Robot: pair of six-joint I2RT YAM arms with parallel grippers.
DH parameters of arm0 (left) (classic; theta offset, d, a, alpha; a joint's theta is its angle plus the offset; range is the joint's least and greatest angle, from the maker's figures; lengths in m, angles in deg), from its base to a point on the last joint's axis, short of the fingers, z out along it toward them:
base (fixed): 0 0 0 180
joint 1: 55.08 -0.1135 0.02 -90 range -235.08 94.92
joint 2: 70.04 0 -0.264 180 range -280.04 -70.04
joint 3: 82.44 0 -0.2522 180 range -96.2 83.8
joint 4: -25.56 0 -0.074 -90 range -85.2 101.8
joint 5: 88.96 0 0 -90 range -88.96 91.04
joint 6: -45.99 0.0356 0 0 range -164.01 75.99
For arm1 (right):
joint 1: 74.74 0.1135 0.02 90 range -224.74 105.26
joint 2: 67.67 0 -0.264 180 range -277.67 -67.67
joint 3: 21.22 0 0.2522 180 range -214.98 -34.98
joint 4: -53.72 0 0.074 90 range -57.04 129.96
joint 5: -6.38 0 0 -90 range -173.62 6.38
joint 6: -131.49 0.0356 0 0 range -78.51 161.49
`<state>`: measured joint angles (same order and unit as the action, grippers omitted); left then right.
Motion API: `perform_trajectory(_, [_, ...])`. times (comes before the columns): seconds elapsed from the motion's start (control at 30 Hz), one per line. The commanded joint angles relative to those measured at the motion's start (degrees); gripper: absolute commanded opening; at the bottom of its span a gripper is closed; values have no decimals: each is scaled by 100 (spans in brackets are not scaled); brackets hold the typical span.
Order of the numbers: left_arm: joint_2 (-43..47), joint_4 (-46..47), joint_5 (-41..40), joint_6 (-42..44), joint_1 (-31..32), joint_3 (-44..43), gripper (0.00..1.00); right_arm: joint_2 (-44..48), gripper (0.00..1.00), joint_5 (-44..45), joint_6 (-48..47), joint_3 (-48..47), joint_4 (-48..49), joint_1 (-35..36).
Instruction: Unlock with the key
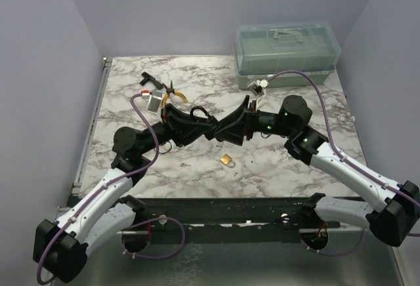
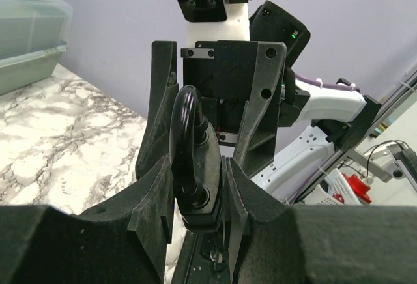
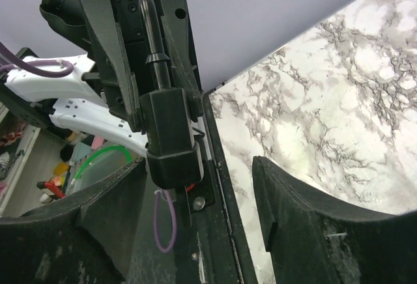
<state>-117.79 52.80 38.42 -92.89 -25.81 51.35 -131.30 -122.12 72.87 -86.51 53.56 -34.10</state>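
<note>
My left gripper is shut on a black padlock, with the lock body pinched between the pads and the black shackle standing up. In the right wrist view the same padlock hangs from the left fingers. A thin dark strip hangs below its body; I cannot tell what it is. My right gripper faces it, open, one finger on each side and not touching. A tiny silver-grey key lies on the marble. The two grippers meet nose to nose over the middle of the table, left gripper and right gripper.
A small brass padlock lies on the marble beside the key, near the front. Yellow-handled pliers and small black bits lie at the back left. A translucent green toolbox stands at the back right. A black rail runs along the near edge.
</note>
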Motion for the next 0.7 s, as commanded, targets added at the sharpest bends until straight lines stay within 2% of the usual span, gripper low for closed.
perform_trajectory(0.0, [49, 546, -267, -103, 8, 35, 0, -139, 70, -272, -17, -195, 329, 6])
perform_trajectory(0.33, [-136, 765, -254, -188, 12, 104, 0, -374, 53, -491, 133, -182, 641, 14])
perform_trajectory(0.53, [-224, 904, -258, -247, 9, 142, 0, -488, 48, -679, 284, -144, 863, 18])
perform_trajectory(0.67, [-227, 944, -258, -254, 8, 179, 0, -545, 36, -706, 323, -129, 923, 19])
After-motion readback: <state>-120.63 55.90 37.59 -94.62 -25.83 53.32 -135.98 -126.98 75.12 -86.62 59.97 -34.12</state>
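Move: The black lock, already pinched in the left fingers, has its middle about 1 cm to the right of the left hand point, at its height. From the open right hand the lock lies some 3 cm to the left, 1 cm back and 1 cm higher, its lower end facing that hand. The brass padlock is on the table about 4 cm back and 3 cm to the right of the right hand, roughly 29 cm down. The left fingers keep their pinch on the black lock, easing it down about 1.5 cm and forward 1 cm into line with the right gripper. The right hand slides left some 1.5 cm towards the lock's lower end, turning about 5 degrees counter-clockwise, while its wide-open fingers close to a bit over half their gap around the body; firm contact can't be made out. ##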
